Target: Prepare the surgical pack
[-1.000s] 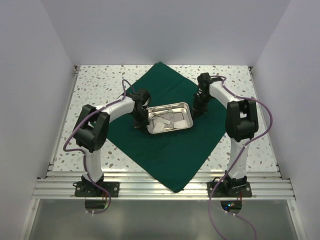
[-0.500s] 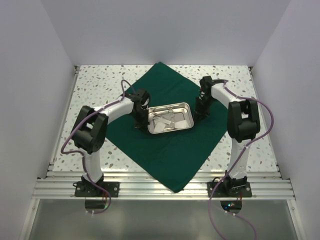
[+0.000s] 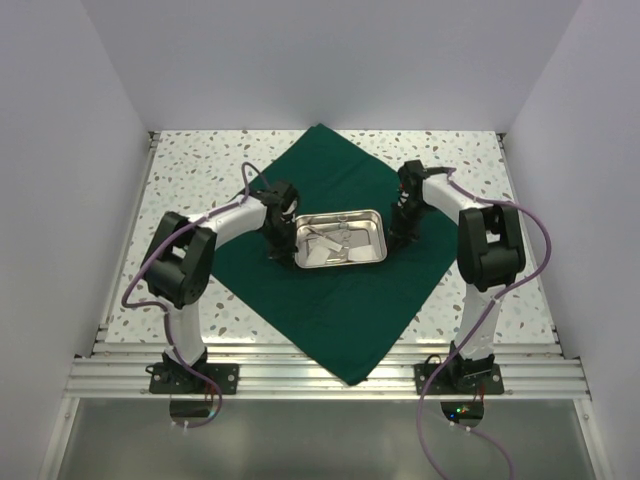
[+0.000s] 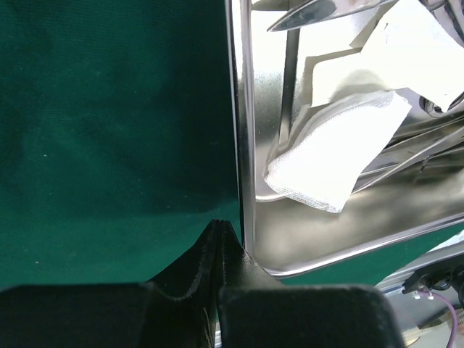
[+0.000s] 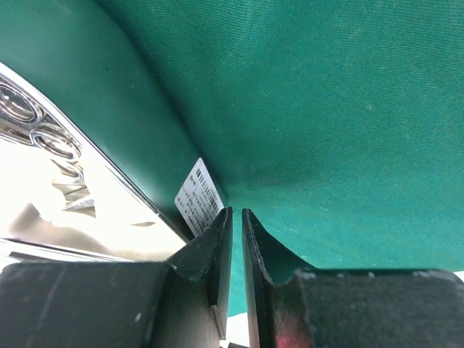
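Note:
The surgical pack lies unfolded: its dark green drape [image 3: 340, 300] is spread flat as a diamond on the table. A steel tray [image 3: 375, 258] with instruments [image 4: 428, 145] and white pads [image 4: 341, 156] sits on its middle. My left gripper [image 3: 283, 240] [image 4: 220, 226] is shut and empty, its tip beside the tray's left rim [image 4: 239, 130]. My right gripper [image 3: 398, 232] [image 5: 237, 212] hangs low over the drape [image 5: 341, 109] at the tray's right end, next to a white label [image 5: 197, 196] on the tray wall. Its jaws stand a narrow slit apart with nothing between them.
The speckled table [image 3: 190, 170] shows around the drape, shut in by white walls left, right and behind. An aluminium rail [image 3: 320, 375] runs along the near edge, where the drape's front corner hangs over it. Purple cables [image 3: 535, 235] loop off both arms.
The tray's right end has swung toward the near side, so the tray now lies level across the drape. My right gripper came nearer with it. The left gripper barely shifted.

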Robot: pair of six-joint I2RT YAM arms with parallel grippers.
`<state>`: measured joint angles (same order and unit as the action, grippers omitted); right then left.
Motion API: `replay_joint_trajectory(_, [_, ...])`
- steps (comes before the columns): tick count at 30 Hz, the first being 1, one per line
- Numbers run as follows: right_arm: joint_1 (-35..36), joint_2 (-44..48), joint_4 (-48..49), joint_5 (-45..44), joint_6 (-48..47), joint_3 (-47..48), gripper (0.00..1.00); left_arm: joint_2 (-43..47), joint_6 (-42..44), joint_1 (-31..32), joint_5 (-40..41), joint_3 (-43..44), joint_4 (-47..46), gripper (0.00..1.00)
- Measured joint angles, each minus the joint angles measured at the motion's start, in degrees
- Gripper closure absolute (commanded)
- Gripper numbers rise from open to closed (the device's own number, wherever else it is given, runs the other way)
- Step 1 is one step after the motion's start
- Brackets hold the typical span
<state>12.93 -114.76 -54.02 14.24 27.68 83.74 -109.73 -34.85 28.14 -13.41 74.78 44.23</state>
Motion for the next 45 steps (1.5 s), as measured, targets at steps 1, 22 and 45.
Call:
replay_joint_trajectory(1, [0.0,0.0,0.0,0.0,0.0,0.0,0.84,0.1,0.0,0.0,0.0,-0.1,0.0,0.99])
replay_joint_trajectory(22, [0.2,-0.8,-0.4,-1.3,-0.1,3.0,0.71,1.6,0.2,-0.1,0.9,-1.6,0.9,0.63])
replay_joint_trajectory(45, [2.7,34.7,-16.6,-5.8,1.4,-14.3,0.01,24.6,-1.1,-3.3,4.5,-7.9,4.5,0.4])
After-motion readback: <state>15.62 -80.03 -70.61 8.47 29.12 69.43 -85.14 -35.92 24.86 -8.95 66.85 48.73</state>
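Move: About 11 cm to the right and 4 cm ahead of the left hand lies the middle of the metal tray, the shut fingertips down at its left wall; the left gauze inside is some 6 cm to that hand's right and level with it. From the right hand the tray's middle is roughly 13 cm left and 1 cm ahead, about level in height; the right gauze sits 8 cm left and 3 cm back. Backing both hands off the tray's two ends: after a short nudge forward along the right wall, the right hand spreads its fingers from nearly shut to wide, swings right and rises about 10 cm, then sweeps back well over 10 cm towards its base. The left hand opens past half as it slips left off the left wall, then lifts about 9 cm, tipping its fingers slightly outward. ##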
